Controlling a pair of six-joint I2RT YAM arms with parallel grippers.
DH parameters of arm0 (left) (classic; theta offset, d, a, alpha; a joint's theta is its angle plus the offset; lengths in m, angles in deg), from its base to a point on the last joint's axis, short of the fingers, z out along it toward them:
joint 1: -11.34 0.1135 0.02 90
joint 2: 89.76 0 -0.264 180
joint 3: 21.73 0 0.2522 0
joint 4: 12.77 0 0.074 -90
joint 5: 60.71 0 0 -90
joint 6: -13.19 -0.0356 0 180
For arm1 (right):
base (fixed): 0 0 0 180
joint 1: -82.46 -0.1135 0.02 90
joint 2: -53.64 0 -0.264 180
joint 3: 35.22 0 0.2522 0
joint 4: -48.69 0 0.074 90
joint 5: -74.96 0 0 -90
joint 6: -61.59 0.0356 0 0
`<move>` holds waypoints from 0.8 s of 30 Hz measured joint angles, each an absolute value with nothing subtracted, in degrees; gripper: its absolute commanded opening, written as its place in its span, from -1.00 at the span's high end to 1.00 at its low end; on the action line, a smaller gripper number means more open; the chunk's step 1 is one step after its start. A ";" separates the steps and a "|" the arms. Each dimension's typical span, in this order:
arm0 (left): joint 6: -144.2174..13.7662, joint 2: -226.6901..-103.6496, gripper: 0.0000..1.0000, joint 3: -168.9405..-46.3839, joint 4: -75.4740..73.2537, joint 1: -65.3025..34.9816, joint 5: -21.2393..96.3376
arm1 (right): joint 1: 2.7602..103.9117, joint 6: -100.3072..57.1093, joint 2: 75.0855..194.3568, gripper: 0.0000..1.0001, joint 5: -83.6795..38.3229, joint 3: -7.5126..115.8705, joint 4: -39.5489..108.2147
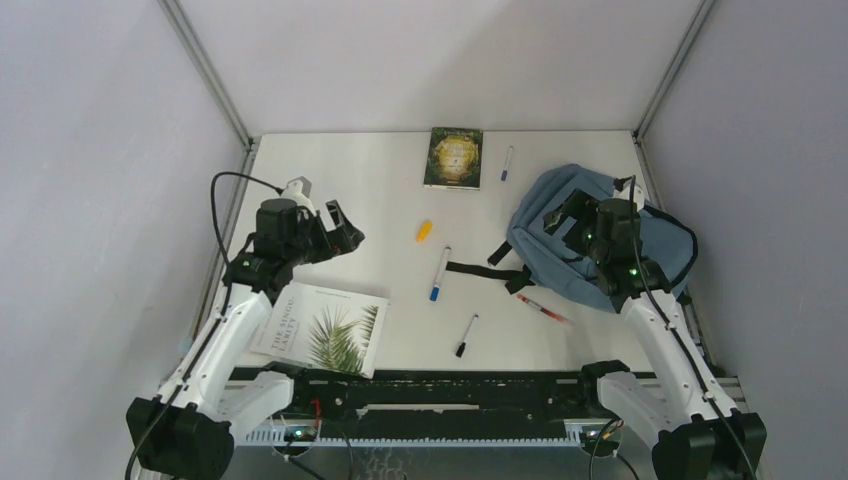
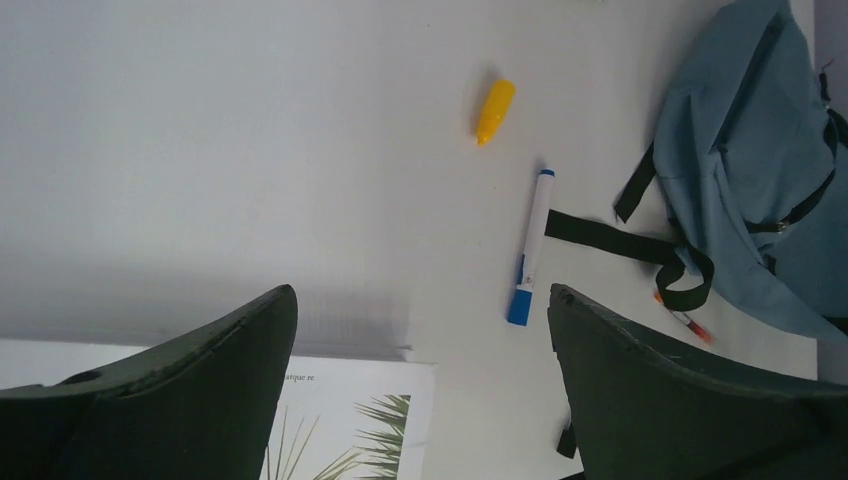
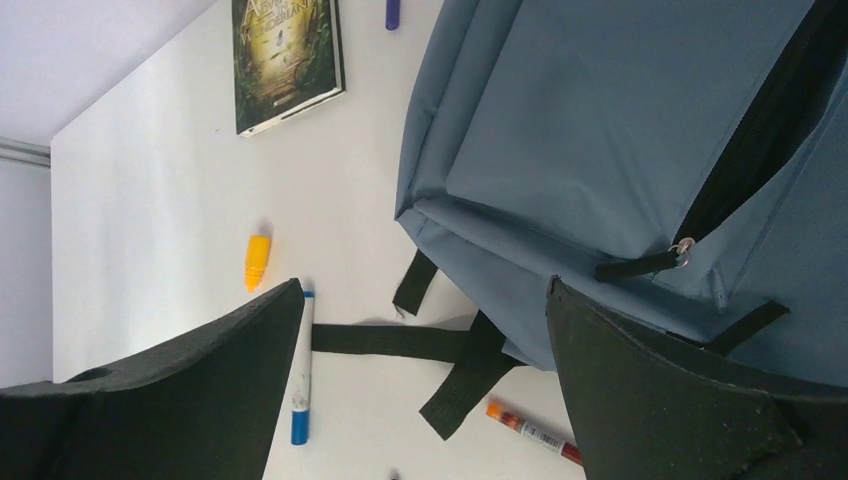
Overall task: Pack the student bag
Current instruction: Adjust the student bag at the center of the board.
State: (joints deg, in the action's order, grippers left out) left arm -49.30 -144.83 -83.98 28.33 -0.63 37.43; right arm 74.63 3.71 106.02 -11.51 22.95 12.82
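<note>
The student bag [image 1: 540,200], blue-grey with black straps, lies flat at the right of the table. It also shows in the left wrist view [image 2: 745,150] and the right wrist view [image 3: 600,120], where its black zip runs to a metal pull [image 3: 683,248]. My right gripper [image 1: 562,218] hovers over the bag's near-left part, open and empty [image 3: 425,285]. My left gripper [image 1: 345,228] is open and empty at the left, above bare table [image 2: 420,295]. It is just beyond the white palm-leaf book [image 1: 322,328].
A dark green book [image 1: 454,157] and a small blue pen [image 1: 507,162] lie at the back. A yellow marker [image 1: 425,231], a blue-capped white marker [image 1: 440,273], a black pen [image 1: 467,335] and a red-orange pen [image 1: 542,308] lie mid-table. A bag strap [image 1: 480,268] trails left.
</note>
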 measured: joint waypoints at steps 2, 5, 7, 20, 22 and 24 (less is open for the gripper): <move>-49.58 -145.75 -0.98 -84.00 28.41 -1.24 37.39 | 74.63 3.42 106.04 -0.99 -11.51 23.41 12.49; -51.00 -147.98 -0.98 -84.14 28.94 -5.15 36.23 | 74.63 2.92 106.04 -0.99 -11.51 24.04 12.16; -52.10 -149.09 -0.98 -84.16 29.18 -9.17 35.05 | 74.63 2.61 106.04 -0.99 -11.49 24.15 11.97; -54.68 -156.59 -0.99 -87.98 28.50 -25.37 28.84 | 74.63 -0.32 105.58 -0.98 -6.00 24.19 5.89; -54.87 -157.12 -1.00 -88.62 28.39 -25.50 27.97 | 74.69 -1.08 105.87 -0.91 -3.75 24.65 3.90; -54.78 -157.27 -1.00 -89.12 28.13 -25.50 26.39 | 74.76 -2.22 106.63 -0.89 -1.30 25.46 2.18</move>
State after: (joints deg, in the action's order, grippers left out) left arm -54.78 -157.27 -89.12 28.13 -25.50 26.39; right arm 74.76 -2.22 106.63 -1.30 25.46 2.18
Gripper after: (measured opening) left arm 0.996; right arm 0.961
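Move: The student bag's middle lies some 53 cm right of the left hand, 5 cm ahead and 13 cm lower; its long strap's tip is 20 cm right and 1 cm ahead, the blue marker 18 cm right and 1 cm back, the yellow bottle 14 cm right and 10 cm ahead. From the right hand the bag's middle is about 13 cm right, 3 cm ahead, 13 cm below; the red pen is 10 cm back, 1 cm left. Towards the strap side of the bag the left hand swings about 10 cm to the right, sinking and drawing back some 3 cm before edging forward again, its wrist turning about 20 degrees clockwise with the left side rising. Above the bag the right hand, after a slight rise, drifts 4 cm right, a little back and down, rolling its left side lower; both stay wide open, touching nothing visibly. ##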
